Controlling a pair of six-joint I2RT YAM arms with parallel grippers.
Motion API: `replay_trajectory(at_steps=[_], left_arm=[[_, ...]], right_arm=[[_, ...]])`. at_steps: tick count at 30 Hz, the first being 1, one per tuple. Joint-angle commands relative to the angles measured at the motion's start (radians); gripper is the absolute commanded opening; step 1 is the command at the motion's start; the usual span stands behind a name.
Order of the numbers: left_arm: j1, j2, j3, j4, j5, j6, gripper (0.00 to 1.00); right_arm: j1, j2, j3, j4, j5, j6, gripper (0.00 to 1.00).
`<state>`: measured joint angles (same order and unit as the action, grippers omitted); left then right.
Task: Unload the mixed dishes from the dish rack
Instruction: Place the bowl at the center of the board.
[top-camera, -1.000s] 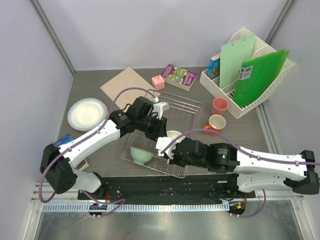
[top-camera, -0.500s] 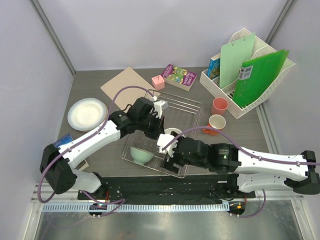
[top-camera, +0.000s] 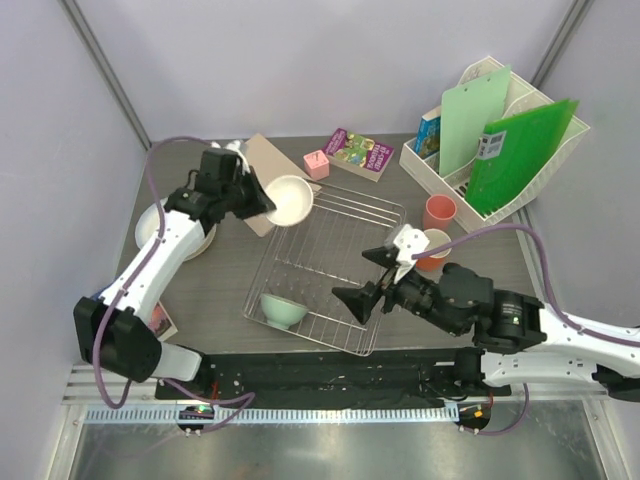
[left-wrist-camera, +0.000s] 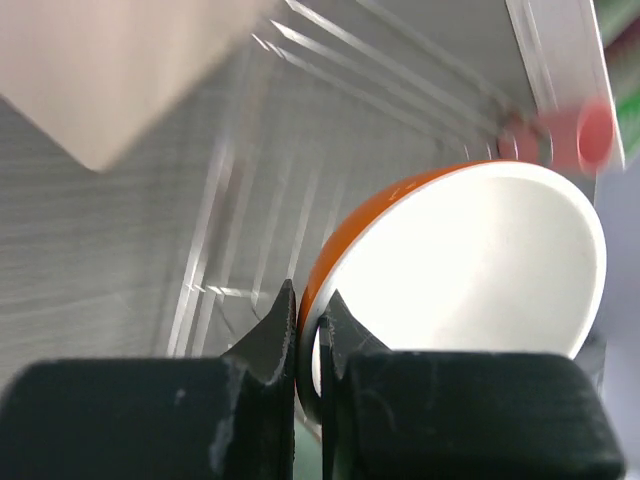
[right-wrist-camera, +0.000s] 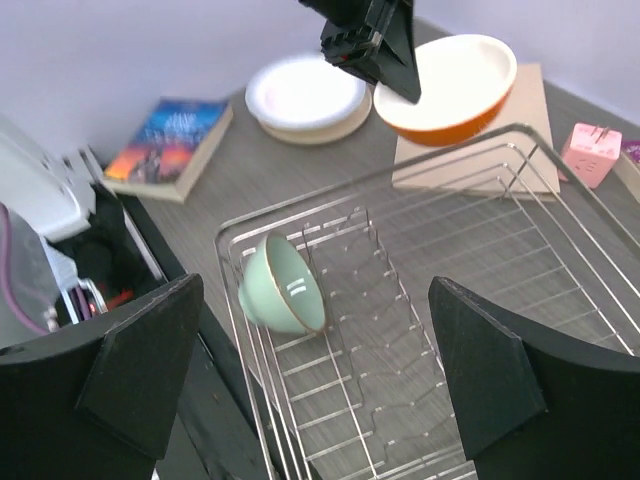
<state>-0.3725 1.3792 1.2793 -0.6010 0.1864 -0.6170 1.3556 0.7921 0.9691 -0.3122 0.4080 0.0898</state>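
Observation:
My left gripper (top-camera: 252, 200) (left-wrist-camera: 308, 322) is shut on the rim of the orange bowl (top-camera: 290, 200) (left-wrist-camera: 470, 270), which has a white inside. It holds the bowl in the air over the back-left corner of the dish rack (top-camera: 330, 250) (right-wrist-camera: 470, 290). A mint-green bowl (top-camera: 283, 310) (right-wrist-camera: 283, 283) lies tilted in the rack's near-left corner. Over the rack's right side, my right gripper (top-camera: 368, 280) (right-wrist-camera: 318, 340) hangs wide open and holds nothing. Cream plates (top-camera: 172, 228) (right-wrist-camera: 305, 95) are stacked on the table to the left. A pink cup (top-camera: 438, 212) and an orange cup (top-camera: 432, 245) stand right of the rack.
A tan board (top-camera: 250, 165) lies behind the rack, with a pink cube (top-camera: 316, 163) and a book (top-camera: 360, 153) beside it. A white file organizer (top-camera: 520, 205) with green folders stands at the back right. Another book (right-wrist-camera: 180, 130) lies near the front left.
My left gripper shut on the orange bowl, took it from my right gripper and carried it to the back left. My right gripper opened wide and drew back to the right.

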Motion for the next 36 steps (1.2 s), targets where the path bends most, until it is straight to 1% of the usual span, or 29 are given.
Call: replay_trajectory(at_steps=[1,2,3,4,5,6,7,8,9,10,12,13,16,17,20,25,28,31,32,34,35,36], left_arm=[[0.142,0.095,0.127,0.092,-0.128,-0.095,0.0],[0.161,0.127,0.182,0.099,-0.14,-0.098,0.0],[0.174,0.209,0.216,0.102,-0.149,-0.098,0.0],[0.197,0.249,0.253,0.101,-0.157,-0.095,0.0],[0.204,0.294,0.334,0.101,-0.169,-0.08,0.0],[0.208,0.347,0.382,0.071,-0.18,-0.076,0.0],[0.217,0.439,0.472,0.06,-0.179,-0.069,0.0],[0.221,0.49,0.515,0.041,-0.212,-0.063,0.0],[0.23,0.532,0.556,0.035,-0.222,-0.058,0.0],[0.234,0.614,0.625,0.03,-0.223,-0.058,0.0],[0.25,0.687,0.693,0.012,-0.243,-0.082,0.0],[0.254,0.757,0.747,0.009,-0.249,-0.09,0.0],[0.274,0.842,0.827,-0.013,-0.278,-0.127,0.0],[0.276,0.886,0.845,-0.029,-0.288,-0.135,0.0],[0.291,0.946,0.885,-0.049,-0.306,-0.151,0.0],[0.314,0.991,0.879,-0.072,-0.312,-0.184,0.0],[0.322,0.997,0.862,-0.074,-0.317,-0.193,0.0],[0.323,0.989,0.856,-0.086,-0.321,-0.188,0.11],[0.323,0.983,0.853,-0.088,-0.315,-0.187,0.23],[0.326,0.953,0.833,-0.088,-0.312,-0.184,0.38],[0.326,0.939,0.824,-0.077,-0.311,-0.182,0.49],[0.328,0.923,0.809,-0.079,-0.315,-0.182,0.55]], right_arm=[[0.004,-0.034,-0.043,0.123,0.083,0.067,1.0],[0.002,-0.042,-0.065,0.13,0.087,0.071,1.0],[0.0,-0.044,-0.076,0.142,0.092,0.08,1.0],[0.004,-0.044,-0.096,0.148,0.095,0.087,1.0],[0.004,-0.044,-0.104,0.154,0.097,0.09,0.99],[0.004,-0.045,-0.112,0.162,0.098,0.091,1.0],[0.004,-0.045,-0.121,0.163,0.101,0.096,1.0],[0.004,-0.045,-0.125,0.165,0.101,0.102,1.0],[0.004,-0.047,-0.125,0.166,0.103,0.102,1.0],[0.002,-0.05,-0.135,0.168,0.098,0.1,1.0],[0.002,-0.06,-0.147,0.182,0.104,0.099,1.0],[0.004,-0.062,-0.151,0.182,0.106,0.091,1.0],[0.002,-0.07,-0.153,0.177,0.123,0.082,1.0],[0.002,-0.071,-0.153,0.176,0.126,0.083,1.0],[0.0,-0.083,-0.162,0.176,0.141,0.084,1.0],[0.002,-0.071,-0.176,0.174,0.179,0.073,1.0],[0.002,-0.053,-0.17,0.17,0.169,0.074,1.0],[0.002,-0.04,-0.173,0.168,0.167,0.076,1.0],[0.002,-0.033,-0.173,0.168,0.169,0.077,1.0],[0.0,-0.03,-0.175,0.167,0.169,0.076,1.0],[0.002,-0.03,-0.175,0.167,0.17,0.079,1.0],[0.002,-0.028,-0.176,0.167,0.172,0.077,1.0]])
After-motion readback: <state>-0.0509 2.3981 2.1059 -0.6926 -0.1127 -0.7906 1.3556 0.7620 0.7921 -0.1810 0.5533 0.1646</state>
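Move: The left gripper already holds the orange bowl by its rim, high above the table. The middle of the beige board lies about 24 cm ahead, 8 cm to the left and 22 cm below. The pink cube is roughly 28 cm ahead and 9 cm right, the white plate 9 cm ahead and 33 cm left, and the dish rack's middle 12 cm right and 2 cm back. From the right hand, the board's middle is some 45 cm ahead, 30 cm left and 33 cm below. Swing the left gripper forward about 25 cm and some 15 cm left to the beige board, keeping its pinch on the bowl's rim and turning roughly 35 degrees counter-clockwise. Stay high at first, then sink about 17 cm to set the bowl on the board, and open the fingers around the rim. Let the wide-open right gripper ease some 4 cm lower near the rack. ##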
